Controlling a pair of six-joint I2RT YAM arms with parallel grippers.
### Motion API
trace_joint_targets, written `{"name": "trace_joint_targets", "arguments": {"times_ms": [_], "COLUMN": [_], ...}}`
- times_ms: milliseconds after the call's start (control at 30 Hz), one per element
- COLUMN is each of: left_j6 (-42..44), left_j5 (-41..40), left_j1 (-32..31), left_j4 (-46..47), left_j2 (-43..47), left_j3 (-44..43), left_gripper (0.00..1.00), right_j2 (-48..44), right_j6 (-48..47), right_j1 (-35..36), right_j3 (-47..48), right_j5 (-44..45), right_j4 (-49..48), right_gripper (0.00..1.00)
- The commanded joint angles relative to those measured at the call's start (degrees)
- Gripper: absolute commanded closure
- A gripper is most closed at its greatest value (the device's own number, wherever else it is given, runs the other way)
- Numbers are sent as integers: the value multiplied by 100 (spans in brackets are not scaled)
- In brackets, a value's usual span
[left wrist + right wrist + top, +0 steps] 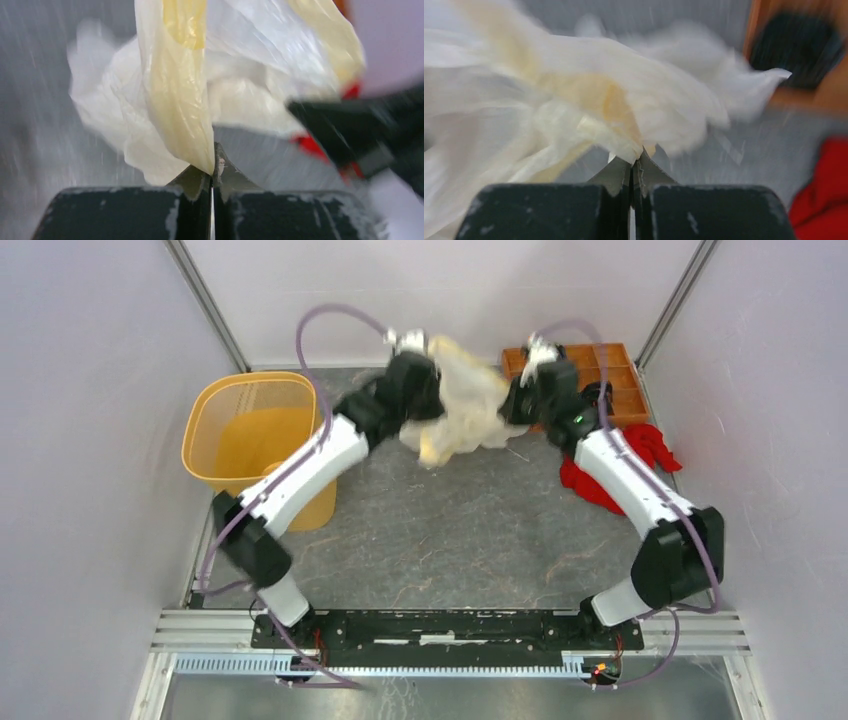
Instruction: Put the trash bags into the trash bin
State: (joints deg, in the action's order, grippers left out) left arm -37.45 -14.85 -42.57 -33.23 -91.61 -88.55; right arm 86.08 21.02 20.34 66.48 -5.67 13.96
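A crinkly cream-white trash bag (467, 405) hangs bunched between my two arms at the back middle of the table. My left gripper (213, 161) is shut on a yellowish fold of the trash bag (180, 100). My right gripper (636, 159) is shut on another edge of the trash bag (589, 100); that view is blurred. The orange-yellow lattice trash bin (252, 430) stands at the left, apart from the bag, with the left arm's forearm passing beside its rim.
A flat orange compartment tray (617, 375) sits at the back right. A red cloth (640, 455) lies on the table under the right arm. White walls close in at the back, left and right.
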Motion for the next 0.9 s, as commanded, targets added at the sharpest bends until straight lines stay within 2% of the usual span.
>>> {"name": "trace_joint_targets", "arguments": {"times_ms": [0,67,100,133,167,233,267,300,367,400,433,467,533,600,667,733,800,867], "left_j6": [1253,1676,1822,1904,1972,1837,1700,1514,948,696,578,560,465,246,233,515,1003,1422], "left_j5": [500,878,1268,1598,1901,1927,1724,1303,239,15,242,732,1690,1836,1576,1327,1282,1322], "left_j1": [764,759,742,696,618,495,473,469,480,521,586,630,636,636,642,650,659,662], "left_j4": [-991,-709,-287,291,1094,2785,3437,3703,3038,2127,1639,1492,2010,2465,2376,1966,1422,842], "left_j2": [-1060,-1169,-967,-557,180,1288,1682,1927,1977,1836,1711,1699,2246,3192,3750,3637,3091,2419], "left_j3": [-4289,-5480,-5389,-4853,-3864,-1502,-423,645,1624,1899,2193,2559,3654,4411,4375,3613,2310,598], "left_gripper": [98,98,98,98,98,98,98,98,98,98,98,98,98,98,98,98,98,98], "right_j2": [-760,-1359,-1708,-2190,-2681,-3480,-3705,-3901,-3852,-3668,-3479,-3265,-3111,-3396,-3643,-3659,-3382,-2845], "right_j6": [-877,-1319,-1589,-1880,-2049,-2386,-2491,-2502,-2252,-2116,-1782,-1666,-1401,-960,-805,-886,-1287,-1645], "right_j1": [56,281,433,625,727,751,750,746,750,752,753,747,896,1138,1158,1157,1157,1149], "right_j3": [2691,3039,2861,2364,1809,424,-289,-816,-1661,-2059,-2327,-2599,-3251,-3807,-3651,-2827,-1499,134], "right_j5": [27,-56,-163,-290,-459,-687,-526,-99,760,960,895,425,-465,-626,-718,-378,-5,245], "right_j4": [1045,534,145,-423,-1091,-2260,-2585,-2782,-2543,-2215,-1918,-1690,-1651,-1893,-1888,-1545,-903,-109], "right_gripper": [99,100,100,100,100,99,99,99,100,99,99,99,99,99,99,100,99,99]}}
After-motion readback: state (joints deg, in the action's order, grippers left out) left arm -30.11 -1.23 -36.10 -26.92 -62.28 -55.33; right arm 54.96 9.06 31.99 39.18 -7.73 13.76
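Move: The pale trash bag is already pinched by both hands and hangs between them. Its middle is about 6 cm right, 3 cm ahead and a little below the left hand, and roughly 8 cm left and 2 cm back of the right hand, at about its height. From the left hand, the yellow trash bin is some 30 cm left, 3 cm back and 12 cm lower. From the right hand, the wooden tray lies about 20 cm ahead and 19 cm right, and the red cloth about level and 28 cm right, both some 17 cm lower. Both hands keep their closed grip on the bag's rim and fling it up fast, the left about 28 cm with a short push forward before drawing back, the right nearly 40 cm while pulling back towards the base, its fingers tipping up some 70 degrees and the left's some 40. They then whip the bag steeply down past their starting height, tipping the fingers back down, and start up again at the bottom, ending nearer the base with the left hand about 8 cm farther left. ##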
